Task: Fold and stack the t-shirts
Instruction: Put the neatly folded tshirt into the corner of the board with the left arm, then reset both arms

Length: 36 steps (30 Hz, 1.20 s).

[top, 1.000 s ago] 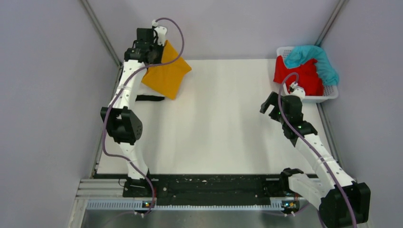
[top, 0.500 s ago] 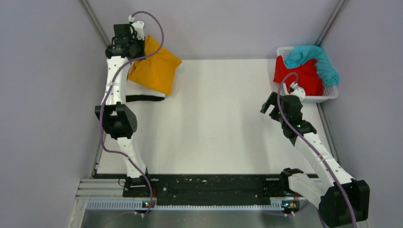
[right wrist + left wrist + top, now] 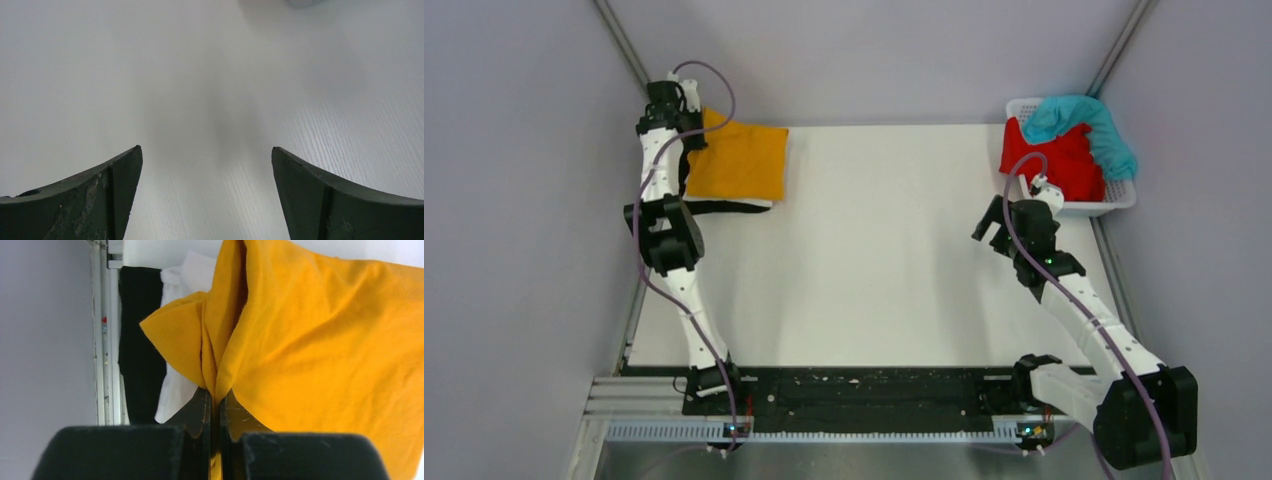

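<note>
A folded mustard-orange t-shirt [image 3: 736, 163] lies at the table's far left corner, over a white t-shirt [image 3: 749, 205] and a black t-shirt [image 3: 714, 208] whose edges peek out beneath it. My left gripper [image 3: 686, 137] is shut on the orange shirt's left edge; in the left wrist view the orange t-shirt [image 3: 320, 340] bunches between the fingers [image 3: 197, 407], with the white t-shirt [image 3: 172, 390] and the black t-shirt [image 3: 142, 355] below. The red t-shirt [image 3: 1054, 160] and the teal t-shirt [image 3: 1089, 120] sit in the basket. My right gripper [image 3: 994, 222] hovers open over bare table [image 3: 210, 100].
A white slotted basket [image 3: 1114, 205] stands at the far right corner. Metal frame rails [image 3: 634, 70] run along the back corners, and grey walls close in on both sides. A black strip [image 3: 864, 385] edges the table's near side between the arm bases.
My left gripper has carried the orange t-shirt left and down; it hung tilted before and now lies squarely over the white and black shirts. The right arm has barely moved.
</note>
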Motion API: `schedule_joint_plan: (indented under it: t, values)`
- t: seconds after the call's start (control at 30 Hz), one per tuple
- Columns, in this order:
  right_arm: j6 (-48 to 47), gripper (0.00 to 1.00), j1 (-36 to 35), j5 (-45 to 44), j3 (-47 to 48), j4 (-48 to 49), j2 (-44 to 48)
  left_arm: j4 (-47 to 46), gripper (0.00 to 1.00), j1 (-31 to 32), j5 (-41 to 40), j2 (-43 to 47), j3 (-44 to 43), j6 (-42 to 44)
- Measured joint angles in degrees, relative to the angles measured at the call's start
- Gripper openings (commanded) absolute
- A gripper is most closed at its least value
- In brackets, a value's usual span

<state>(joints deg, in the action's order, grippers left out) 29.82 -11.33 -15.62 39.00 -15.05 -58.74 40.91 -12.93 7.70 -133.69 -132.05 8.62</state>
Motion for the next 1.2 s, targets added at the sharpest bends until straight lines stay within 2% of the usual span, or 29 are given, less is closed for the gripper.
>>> schedule_joint_plan:
  t: [0.07,0.2,0.27,0.33,0.37,0.4,0.43,0.6,0.7,0.83,0.93,1.1,1.2]
  values:
    - [0.0,0.99,0.0,-0.1,0.0,0.0,0.0,-1.0,0.02,-1.2,0.6,-0.5,0.0,-0.8]
    - [0.2,0.99,0.0,-0.3,0.0,0.0,0.0,-3.0,0.0,-2.4,1.9,-0.6,-0.2,-1.3]
    - [0.3,0.99,0.0,-0.3,0.0,0.0,-0.2,-4.4,0.05,-2.6,1.8,-0.8,-0.2,-1.4]
    - [0.3,0.99,0.0,-0.4,0.0,0.0,-0.7,-5.2,0.27,-2.7,1.4,-1.0,-0.2,-1.5]
    - [0.3,0.99,0.0,-0.4,0.0,0.0,-1.0,-5.4,0.7,-2.7,1.2,-1.0,-0.2,-1.6]
    - [0.3,0.99,0.0,-0.4,0.0,0.0,-1.2,-5.6,0.95,-2.7,0.6,-1.1,-0.2,-2.2]
    - [0.3,0.99,0.0,-0.5,0.0,0.0,-1.4,-6.0,0.98,-2.6,-0.2,-1.1,-0.2,-2.6]
    - [0.3,0.99,0.0,-0.5,0.0,-0.1,-1.2,-9.1,0.99,-2.7,-3.1,1.2,3.1,-7.8]
    - [0.3,0.99,0.0,-0.5,0.0,-0.7,0.7,-13.0,0.99,-2.8,-1.6,8.5,13.6,-12.5]
    - [0.4,0.99,0.0,-0.7,-1.3,-0.9,6.4,-23.4,0.99,-2.7,3.9,26.6,37.1,-21.7]
    - [0.4,0.99,0.0,-1.1,-3.9,-1.5,11.6,-30.9,0.99,-1.0,4.7,43.1,54.9,-27.9]
    - [0.4,0.99,0.0,-4.2,-7.8,-4.9,18.6,-39.7,0.99,10.3,0.6,70.9,81.7,-32.9]
    - [1.1,0.99,0.0,-7.0,-10.2,-6.1,22.6,-41.4,0.99,16.2,-0.7,84.1,96.8,-34.2]
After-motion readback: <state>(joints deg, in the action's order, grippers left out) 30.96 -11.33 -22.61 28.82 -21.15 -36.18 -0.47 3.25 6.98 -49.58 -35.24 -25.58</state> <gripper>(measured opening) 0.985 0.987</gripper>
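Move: The left hand still pinches the folded orange t-shirt by its far left edge. The white t-shirt that it goes onto has its middle about 9 cm to the right, 5 cm back and 8 cm below; the black t-shirt's middle lies roughly 6 cm right and 9 cm back, slightly lower. The board's far left corner is some 7 cm ahead and 8 cm left. From the open right hand, the white t-shirt is about 20 cm ahead and 80 cm left. Leftward first, about 3.5 cm and slightly forward and up, the left hand carries the orange t-shirt's pinched edge towards the board's far left corner, then opens wide and lets go. It swings back nearly 30 cm and right 20 cm, away from the stack, rising, then sinking a little at the end, while its fingers tip upward and its left side rolls down. The right hand, empty and open, draws back some 6 cm and slightly right. ##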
